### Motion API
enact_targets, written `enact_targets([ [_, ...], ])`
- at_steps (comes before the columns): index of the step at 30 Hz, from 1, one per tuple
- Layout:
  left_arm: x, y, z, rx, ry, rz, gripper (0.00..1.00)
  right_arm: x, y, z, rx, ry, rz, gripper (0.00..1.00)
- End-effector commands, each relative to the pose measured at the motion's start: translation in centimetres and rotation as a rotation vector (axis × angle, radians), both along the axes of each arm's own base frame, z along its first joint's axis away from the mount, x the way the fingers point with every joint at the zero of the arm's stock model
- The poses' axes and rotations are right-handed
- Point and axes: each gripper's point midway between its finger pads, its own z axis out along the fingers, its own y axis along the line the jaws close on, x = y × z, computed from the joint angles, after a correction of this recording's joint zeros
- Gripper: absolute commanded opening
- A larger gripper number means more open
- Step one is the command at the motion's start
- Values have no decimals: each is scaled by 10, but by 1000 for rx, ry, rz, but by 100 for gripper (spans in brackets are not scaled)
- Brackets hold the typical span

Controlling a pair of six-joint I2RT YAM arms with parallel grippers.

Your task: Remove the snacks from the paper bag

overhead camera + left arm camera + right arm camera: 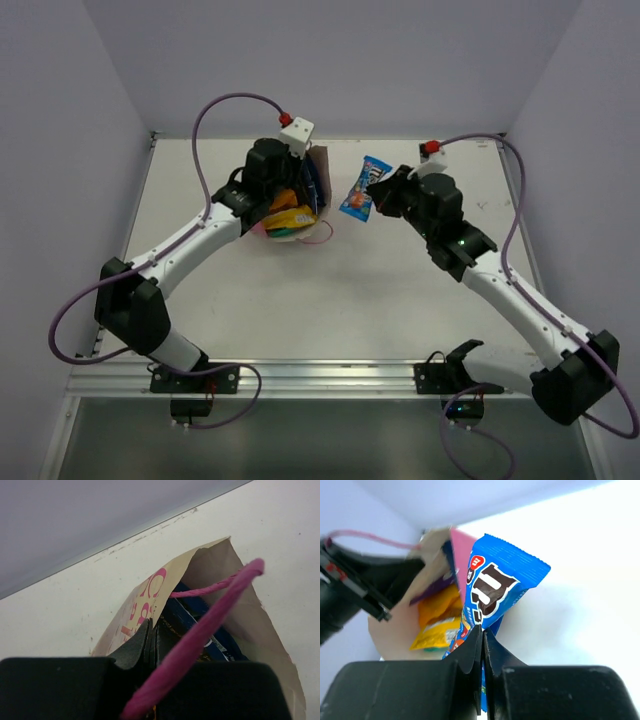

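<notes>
The paper bag (321,170) stands tipped at the back of the table, its mouth open upward and toward the front. Yellow and orange snacks (285,215) show inside it. My left gripper (288,188) is shut on the bag's cream printed back edge (150,605), and the pink cord handle (210,625) crosses a dark blue packet (197,615) in the bag. My right gripper (380,195) is shut on the right edge of a blue candy packet (495,585), which it holds just right of the bag (395,630). Orange, yellow and purple packets (437,625) remain in the mouth.
The white table (330,300) runs from the bag to the aluminium rail (320,375) at the near edge. Pale walls close in the back and both sides. Purple cables (235,100) loop above both arms.
</notes>
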Motion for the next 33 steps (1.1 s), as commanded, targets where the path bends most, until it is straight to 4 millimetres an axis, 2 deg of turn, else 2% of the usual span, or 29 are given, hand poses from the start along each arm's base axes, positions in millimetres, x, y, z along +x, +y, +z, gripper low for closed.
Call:
enact_targets([
  [1,11,-2,24,-48,-54,24,0,0,-46,-14,-103,32,-119,0],
  [2,10,-4,25,-54,-54,12,0,3,-55,-18,-126,41,-140,1],
  [3,8,-7,26,-58,-51,-10,0,5,-58,-18,-162,34,-130,19],
  [5,2,-8,28,-59,-49,-34,0,8,-54,-30,-231,72,-85,42],
  [6,-1,-11,30,-62,-50,-58,0,11,-47,-16,-234,48,-48,54],
  [7,-4,-11,31,-61,-51,-70,0,10,-40,-16,-265,35,6,57],
  [8,-9,-10,34,-53,-55,-89,0,10,-24,-8,-251,5,78,61],
  [10,-17,-12,38,-55,-56,-125,0,5,-7,2,-276,-74,188,63],
  [11,-21,-11,37,-43,-48,-136,0,-2,15,13,-264,-145,278,64],
  [12,-24,-12,39,-43,-47,-149,0,-5,23,16,-320,-206,332,65],
  [13,-28,-11,39,-38,-41,-156,0,-8,34,18,-348,-246,377,66],
  [14,-30,-11,40,-39,-37,-165,0,-15,55,16,-368,-274,453,66],
  [16,-34,-13,43,-45,-35,-187,0,-19,74,14,-413,-333,538,67],
  [17,-36,-13,43,-44,-31,-191,0,-32,91,14,-391,-356,632,68],
  [18,-37,-14,43,-46,-28,-195,0,-31,100,4,-419,-375,682,68],
  [20,-37,-13,41,-42,-20,-190,0,-39,117,0,-422,-409,763,69],
  [21,-37,-13,41,-42,-16,-190,0,-36,125,-18,-464,-406,801,71],
  [23,-36,-13,38,-38,-8,-188,0,-39,138,-35,-500,-402,856,83],
  [24,-35,-13,37,-38,-5,-184,0,-34,143,-54,-539,-383,866,87],
  [27,-33,-14,36,-40,6,-177,0,-34,154,-79,-549,-365,914,91],
  [30,-31,-15,33,-44,16,-170,0,-25,160,-92,-571,-364,912,93],
  [31,-30,-15,34,-50,18,-169,0,-23,163,-104,-583,-339,925,93],
  [33,-30,-16,36,-56,17,-165,0,-20,164,-113,-596,-324,924,93],
])
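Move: The right hand still holds the M&M's packet; the open table where it is to go is about 7 cm right, 3 cm ahead and 25 cm below. The yellow snack in the bag lies some 17 cm left, 2 cm ahead and 15 cm down, the orange snack 3 cm beyond it. From the left hand, still pinching the bag's rim, the yellow snack is about 7 cm back, straight below sideways, 13 cm down. Right hand swings 5 cm right, releases the M&M's, then sweeps 20 cm left and down to the bag. ##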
